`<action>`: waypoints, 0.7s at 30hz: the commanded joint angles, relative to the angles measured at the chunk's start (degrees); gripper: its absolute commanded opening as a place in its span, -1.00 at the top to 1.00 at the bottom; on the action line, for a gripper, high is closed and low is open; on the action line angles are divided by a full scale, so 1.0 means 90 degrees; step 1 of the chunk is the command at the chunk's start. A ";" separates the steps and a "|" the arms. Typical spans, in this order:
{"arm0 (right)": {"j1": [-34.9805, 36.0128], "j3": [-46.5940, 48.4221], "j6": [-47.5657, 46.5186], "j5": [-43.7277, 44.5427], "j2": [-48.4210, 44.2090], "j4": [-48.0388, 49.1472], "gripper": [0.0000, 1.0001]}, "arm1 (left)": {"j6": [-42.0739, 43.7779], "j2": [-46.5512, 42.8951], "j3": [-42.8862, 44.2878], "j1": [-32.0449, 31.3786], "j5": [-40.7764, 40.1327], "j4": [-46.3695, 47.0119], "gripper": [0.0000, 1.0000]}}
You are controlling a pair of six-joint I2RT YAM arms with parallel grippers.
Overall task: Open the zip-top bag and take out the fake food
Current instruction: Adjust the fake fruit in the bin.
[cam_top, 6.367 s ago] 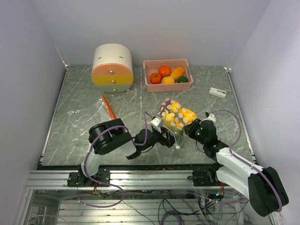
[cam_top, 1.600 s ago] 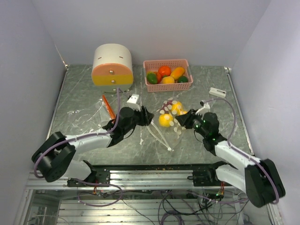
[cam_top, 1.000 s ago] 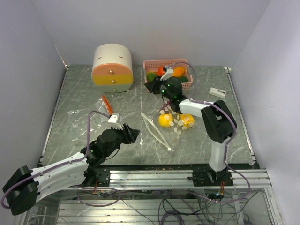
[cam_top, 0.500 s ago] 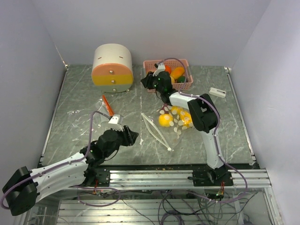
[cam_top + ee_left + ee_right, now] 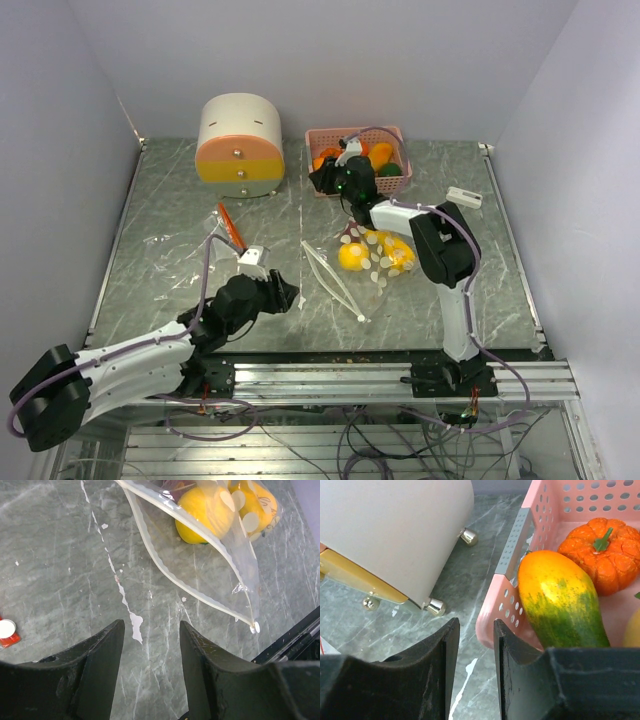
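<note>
The clear zip-top bag [image 5: 362, 268] lies flat mid-table with its mouth gaping toward the left. Two yellow fake food pieces [image 5: 352, 256] are still inside it. In the left wrist view the bag [image 5: 210, 575] and a yellow fruit [image 5: 205, 512] lie ahead and to the right of my left gripper [image 5: 150, 630], which is open and empty over bare table. My right gripper [image 5: 476, 625] hovers at the left corner of the pink basket [image 5: 512, 550], jaws a narrow gap apart and empty. A yellow-green fruit [image 5: 560, 600] and an orange pumpkin [image 5: 597, 550] lie in the basket.
The round cream, orange and yellow drawer box [image 5: 240, 145] stands at the back left, close beside the right gripper [image 5: 325, 178]. An orange stick [image 5: 231, 227] and crumpled clear plastic [image 5: 180, 250] lie left of the left gripper [image 5: 285, 295]. A small white device [image 5: 463, 196] sits far right.
The left gripper has moved left away from the bag and partly closed. The right gripper has stayed by the basket's left corner, its arm shifting and its jaws parting a little.
</note>
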 commanded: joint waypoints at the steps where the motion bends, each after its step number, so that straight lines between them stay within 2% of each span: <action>1: -0.0002 -0.0223 -0.0215 0.0067 -0.0382 0.0024 0.32 | 0.0027 0.0237 0.0010 -0.0033 0.0216 0.0531 -0.17; 6: 0.0005 -0.1179 -0.0226 0.0014 -0.1227 0.0658 0.32 | -0.0001 0.0422 -0.0059 -0.0048 0.0405 0.0981 -0.18; 15: 0.0275 -0.4078 -0.0277 0.0463 -0.4034 0.1417 0.30 | -0.0017 0.0672 -0.0001 -0.0095 0.0490 0.1565 -0.17; 18: 0.0413 -0.5041 -0.0199 0.0563 -0.5038 0.1464 0.30 | -0.0045 0.0879 -0.0086 -0.0122 0.0456 0.1875 -0.16; 21: 0.0541 -0.5675 -0.0206 0.0722 -0.5977 0.1051 0.30 | -0.0089 0.1183 -0.0179 -0.0144 0.0475 0.2345 -0.16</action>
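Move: The nearest round yellow fruit, in the open bag, lies about 17 cm back, 9 cm to the right and 8 cm below the empty right hand. The papaya in the bin's near left part is some 7 cm ahead, 4 cm right and 6 cm below that hand; the purple fruit is about 10 cm back and 12 cm right of the hand, 8 cm down. From the left hand, the round yellow fruit lies some 16 cm ahead, 17 cm right and 7 cm below. The right hand withdraws from the bin's near left corner, starting slowly and almost level, then rising as it speeds up, some 17 cm back and 7 cm right with 10 cm of lift in all, to come high over the round yellow fruit, its fingers still about a third open and empty while they tip up roughly 10 degrees. The left hand, open and empty, drifts some 3 cm to the right above the table beside the bag's mouth, dipping slightly and then rising about a centimetre above its starting height. ##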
